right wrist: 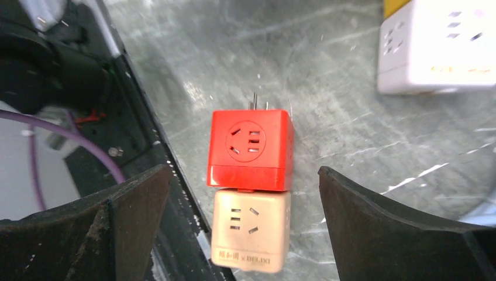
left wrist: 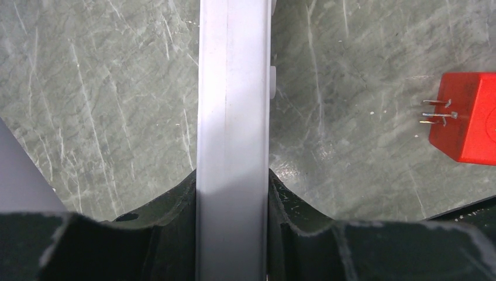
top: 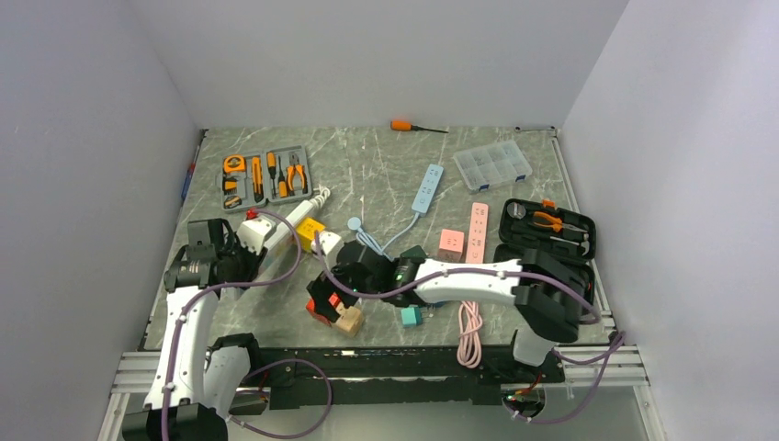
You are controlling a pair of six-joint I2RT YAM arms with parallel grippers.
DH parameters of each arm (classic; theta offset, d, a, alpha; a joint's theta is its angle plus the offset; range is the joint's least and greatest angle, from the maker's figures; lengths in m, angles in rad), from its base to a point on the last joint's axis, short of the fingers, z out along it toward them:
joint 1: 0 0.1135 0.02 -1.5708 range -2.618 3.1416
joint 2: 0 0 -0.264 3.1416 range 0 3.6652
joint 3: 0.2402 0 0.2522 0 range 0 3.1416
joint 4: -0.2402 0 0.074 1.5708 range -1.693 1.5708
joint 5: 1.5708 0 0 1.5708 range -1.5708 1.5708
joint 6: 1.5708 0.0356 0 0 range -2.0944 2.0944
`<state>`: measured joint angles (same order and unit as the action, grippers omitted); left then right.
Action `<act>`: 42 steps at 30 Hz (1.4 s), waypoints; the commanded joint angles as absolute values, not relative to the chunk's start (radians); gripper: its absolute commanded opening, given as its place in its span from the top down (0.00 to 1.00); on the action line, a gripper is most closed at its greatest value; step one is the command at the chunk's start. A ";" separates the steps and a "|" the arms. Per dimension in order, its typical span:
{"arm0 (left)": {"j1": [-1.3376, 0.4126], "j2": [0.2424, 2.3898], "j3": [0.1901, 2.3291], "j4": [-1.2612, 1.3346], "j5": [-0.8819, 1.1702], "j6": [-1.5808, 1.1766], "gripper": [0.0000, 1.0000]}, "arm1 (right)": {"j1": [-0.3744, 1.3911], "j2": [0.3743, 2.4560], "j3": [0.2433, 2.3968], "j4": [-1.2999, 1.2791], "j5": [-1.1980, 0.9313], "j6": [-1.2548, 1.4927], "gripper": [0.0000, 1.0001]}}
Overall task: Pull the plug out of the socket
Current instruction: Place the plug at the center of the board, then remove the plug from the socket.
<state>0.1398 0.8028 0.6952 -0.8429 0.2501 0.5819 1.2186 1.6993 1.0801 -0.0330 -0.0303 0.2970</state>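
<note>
The socket, a long white power strip (left wrist: 234, 117), runs between my left gripper's (left wrist: 233, 193) fingers, which are shut on its sides; it also shows in the top view as the white power strip (top: 296, 214). A red cube (right wrist: 250, 149) adapter lies on the table with its metal prongs bare, apart from the strip. A beige cube adapter (right wrist: 251, 228) butts against its other end. My right gripper (right wrist: 243, 175) hovers over the pair, open wide, touching neither. The left wrist view shows the red cube (left wrist: 468, 117) at its right edge.
A white cube socket (right wrist: 433, 47) and a yellow cube (top: 310, 232) sit just beyond the red cube. The black front rail (right wrist: 146, 146) runs close beside the cubes. Further off are a teal cube (top: 411, 316), pink strip (top: 477, 231), blue strip (top: 427, 188), grey tool tray (top: 265, 176) and black tool case (top: 547, 230).
</note>
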 commanded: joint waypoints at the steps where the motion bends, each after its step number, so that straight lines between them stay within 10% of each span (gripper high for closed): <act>1: 0.138 0.786 0.768 -0.800 0.346 0.589 1.00 | 1.145 1.545 1.069 0.005 -0.115 0.277 0.00; 42: 0.137 0.703 0.778 -0.863 0.396 0.627 1.00 | 0.934 2.215 1.681 -0.127 -0.189 0.134 0.01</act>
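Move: The yellow plug on the white socket strip lies about 18 cm ahead of the open right hand, 6 cm to its left and 7 cm lower, with the white plug some 3 cm nearer and 5 cm to the right of the yellow one. The strip's middle is 14 cm ahead and 12 cm left. The red plug sits just under the right hand's tips, the tan plug about 4 cm back and 4 cm right. From the left hand the yellow plug is roughly 10 cm ahead, 14 cm right and a bit lower. The right hand lifts clear of the red plug with open fingers, rising about 10 cm while swinging forward and a little right, then keeps going forward as it sinks some 13 cm and drifts left, ending about 17 cm farther out with the fingers still wide open around the yellow plug beside the strip. Meanwhile the left hand keeps its grip on the strip and eases it a couple of centimetres back and slightly to the right, coming to rest. ##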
